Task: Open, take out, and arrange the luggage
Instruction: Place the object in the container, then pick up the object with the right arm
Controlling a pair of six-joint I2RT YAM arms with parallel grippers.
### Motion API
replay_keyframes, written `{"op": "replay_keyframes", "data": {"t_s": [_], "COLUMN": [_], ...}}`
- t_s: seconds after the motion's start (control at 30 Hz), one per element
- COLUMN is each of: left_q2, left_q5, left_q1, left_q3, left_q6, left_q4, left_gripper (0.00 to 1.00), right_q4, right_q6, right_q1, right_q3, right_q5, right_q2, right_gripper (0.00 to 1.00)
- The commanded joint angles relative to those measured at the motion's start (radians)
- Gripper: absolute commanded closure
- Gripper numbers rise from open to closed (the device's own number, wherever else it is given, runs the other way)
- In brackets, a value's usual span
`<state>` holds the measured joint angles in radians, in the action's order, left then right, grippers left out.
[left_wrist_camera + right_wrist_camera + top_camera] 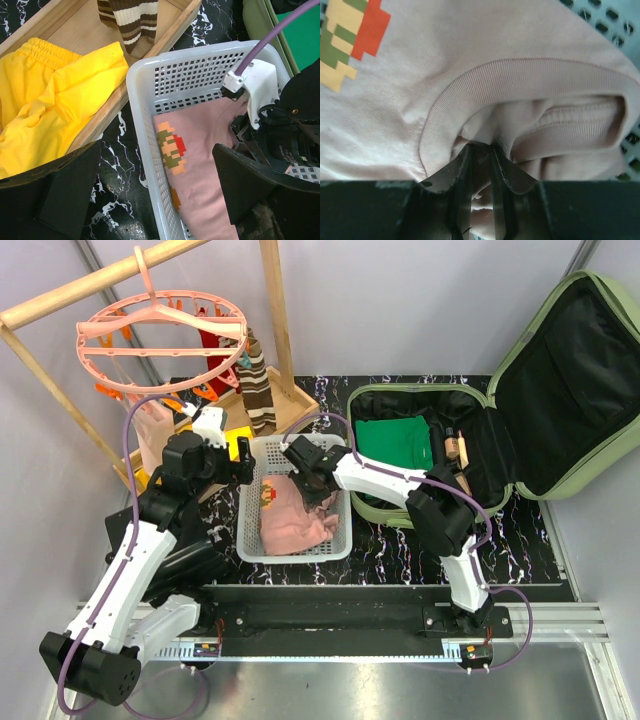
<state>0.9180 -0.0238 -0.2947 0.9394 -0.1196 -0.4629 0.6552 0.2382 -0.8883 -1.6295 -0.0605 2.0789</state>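
The luggage (560, 390), a light-green hard-shell case, lies open at the back right with its black-lined lid leaning on the wall. A folded green garment (392, 440) lies in its base. A white perforated basket (248, 510) (145, 150) holds a pink shirt (295, 515) (200, 165) (470, 65) with a pixel print. My right gripper (305, 485) (482, 150) reaches down into the basket, its jaws pinched on a fold of the shirt near the ribbed collar. Over the basket's left rim my left gripper (235, 455) (155, 165) hangs wide open, holding nothing.
A wooden tray (90, 30) left of the basket holds a yellow garment (50, 95), and a brown-striped one (132, 20) hangs over the tray. Above it stands a wooden rack (275, 310) with a round pink hanger (160, 340). Small bottles (455, 450) lie in the luggage beside the green garment.
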Motion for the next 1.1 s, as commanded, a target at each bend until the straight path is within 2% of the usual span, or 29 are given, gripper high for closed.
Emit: {"op": "replay_keyframes", "data": {"t_s": [0.0, 0.13, 0.23, 0.47, 0.6, 0.67, 0.73, 0.8, 0.97, 1.0, 1.07], "left_q2": [-0.004, -0.004, 0.001, 0.007, 0.019, 0.027, 0.030, 0.027, 0.015, 0.010, 0.007], "left_q5": [-0.018, -0.015, -0.010, -0.015, -0.016, -0.013, -0.005, 0.001, -0.005, -0.002, 0.018], "left_q1": [-0.004, -0.004, -0.003, -0.004, -0.004, -0.004, -0.004, -0.004, -0.004, -0.004, -0.004], "left_q3": [-0.007, -0.007, -0.007, -0.008, -0.010, -0.007, -0.005, -0.013, -0.054, -0.059, -0.073], "left_q6": [0.018, 0.021, 0.026, 0.028, 0.028, 0.029, 0.034, 0.038, 0.052, 0.051, 0.034], "left_q4": [0.033, 0.035, 0.035, 0.030, 0.030, 0.030, 0.030, 0.047, 0.096, 0.116, 0.138], "left_gripper": [0.01, 0.01, 0.01, 0.01, 0.01, 0.01, 0.01, 0.01, 0.01, 0.01, 0.01], "right_q4": [-0.092, -0.095, -0.097, -0.104, -0.098, -0.091, -0.072, -0.080, -0.085, -0.088, -0.101], "right_q6": [-0.046, -0.039, -0.036, -0.040, -0.033, -0.014, 0.019, 0.047, 0.010, 0.001, -0.017], "right_q1": [0.003, 0.003, 0.003, 0.003, 0.003, 0.017, 0.075, 0.214, 0.454, 0.548, 0.623], "right_q3": [-0.081, -0.058, -0.010, 0.112, 0.131, 0.126, 0.120, 0.154, 0.210, 0.223, 0.244], "right_q5": [0.048, 0.082, 0.080, 0.111, 0.128, 0.081, 0.123, 0.166, 0.174, 0.189, 0.209], "right_q2": [0.030, 0.015, -0.037, -0.314, -0.457, -0.517, -0.540, -0.563, -0.546, -0.539, -0.513], "right_gripper": [0.74, 0.74, 0.70, 0.37, 0.27, 0.25, 0.28, 0.29, 0.28, 0.28, 0.27]}}
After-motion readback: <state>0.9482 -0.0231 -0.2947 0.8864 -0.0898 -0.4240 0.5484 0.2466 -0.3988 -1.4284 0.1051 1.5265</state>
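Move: The pink shirt lies in the white basket with the right hand's fingers still in its neck opening, its middle about 4 cm back, 3 cm left and 2 cm below them; the basket's middle is level with them and 3 cm left. The green cloth in the suitcase, next in line, lies about 12 cm ahead, 19 cm right and slightly lower. From the idle left hand that cloth is roughly 11 cm ahead, 32 cm right and 20 cm down. The shirt gets a last nudge of about 2 cm left and slightly forward from the right hand's nearly shut fingers, which then draw back, open widely and come free of it. The hand climbs some 20 cm, then swings right and forward out of the basket to above the green cloth, speeding up, while the wrist tilts some 30 degrees so the fingers point less steeply down. ##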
